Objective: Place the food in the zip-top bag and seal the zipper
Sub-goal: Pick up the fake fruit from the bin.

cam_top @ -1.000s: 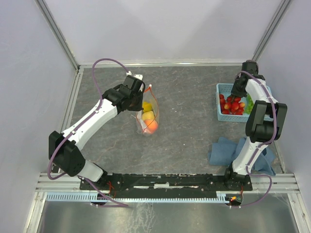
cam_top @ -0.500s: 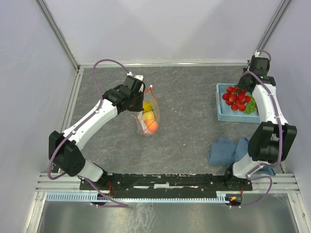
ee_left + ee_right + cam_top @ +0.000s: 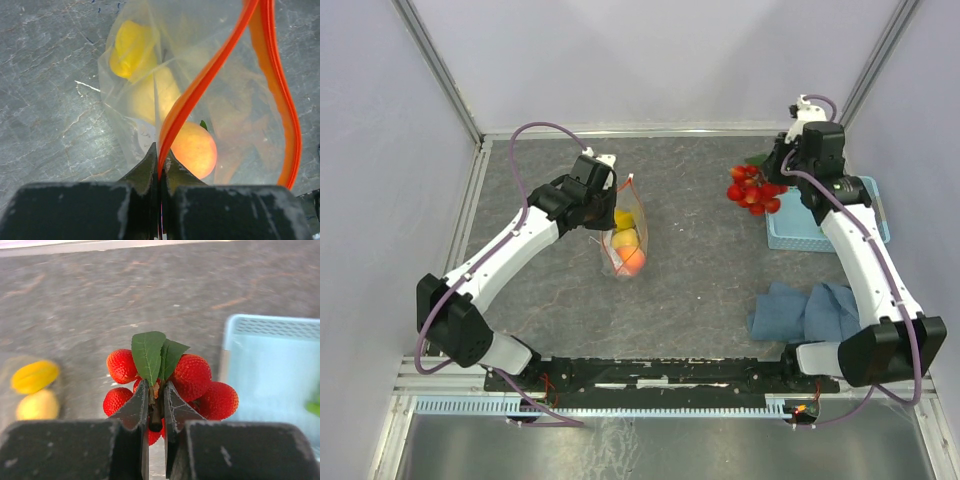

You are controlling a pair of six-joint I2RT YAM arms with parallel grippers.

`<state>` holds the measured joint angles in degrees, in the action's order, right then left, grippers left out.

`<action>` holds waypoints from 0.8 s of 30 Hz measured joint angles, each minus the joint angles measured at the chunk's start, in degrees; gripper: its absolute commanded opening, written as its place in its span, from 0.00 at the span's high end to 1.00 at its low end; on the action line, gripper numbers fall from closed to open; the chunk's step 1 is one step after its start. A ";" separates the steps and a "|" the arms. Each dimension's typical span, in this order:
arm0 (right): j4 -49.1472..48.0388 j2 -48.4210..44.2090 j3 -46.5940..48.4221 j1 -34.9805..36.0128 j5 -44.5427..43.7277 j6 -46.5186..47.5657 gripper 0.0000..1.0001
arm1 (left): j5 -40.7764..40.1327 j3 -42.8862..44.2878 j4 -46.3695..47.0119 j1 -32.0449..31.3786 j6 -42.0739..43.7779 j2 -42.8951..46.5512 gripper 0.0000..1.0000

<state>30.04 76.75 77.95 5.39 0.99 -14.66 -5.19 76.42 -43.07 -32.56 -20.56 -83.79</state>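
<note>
The clear zip-top bag lies on the grey table left of centre, its mouth open. My left gripper is shut on the bag's red-orange zipper strip and holds it up. Inside the bag are a yellow star fruit, a yellow mango and an orange-red peach. My right gripper is shut on the stem of the bunch of red strawberries and holds it in the air left of the light-blue basket. A bit of green shows in the basket; the purple grapes are out of view.
A blue cloth lies crumpled at the front right by the right arm's base. Metal frame rails run along the table's left and back edges. Grey table surface lies between the bag and the basket.
My right gripper lifted the strawberry bunch out of the basket and moved it left, past the basket's left edge. The left gripper and the bag have stayed in place.
</note>
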 measured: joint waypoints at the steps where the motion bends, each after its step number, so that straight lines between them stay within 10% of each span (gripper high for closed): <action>1: -0.63 -0.72 -0.39 1.05 1.36 -0.02 0.98 | 0.70 -0.02 0.07 0.00 0.11 0.11 0.97; 24: -35.69 -13.09 -15.23 19.26 31.06 -2.71 0.98 | 13.42 -0.94 1.66 0.02 1.60 1.03 0.97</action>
<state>-5.65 63.66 62.72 24.64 32.05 -17.37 8.23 75.48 -41.41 -32.53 -18.96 -82.76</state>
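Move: The right hand already holds the strawberry bunch by its stem; the open bag mouth is about 29 cm to its left, some 5 cm nearer the base and 10 cm lower. The fruit in the bag is roughly 29 cm left, 9 cm back and 23 cm down, while the bin's middle is about 20 cm right, level fore-and-aft, 26 cm below. From the left hand, still pinching the rim, the mouth is about 4 cm right, 2 cm ahead, near its height. The right hand carries the strawberries away from the bin towards the bag mouth, about 20 cm left while drawing back and rising some 10 cm each, its fingers shut on the stem and swinging about 50 degrees counter-clockwise and up, until they point nearly level, forward-left. The left hand keeps its pinch on the bag rim and brings it some 4 cm right and back to meet the bunch, turning slightly clockwise. ##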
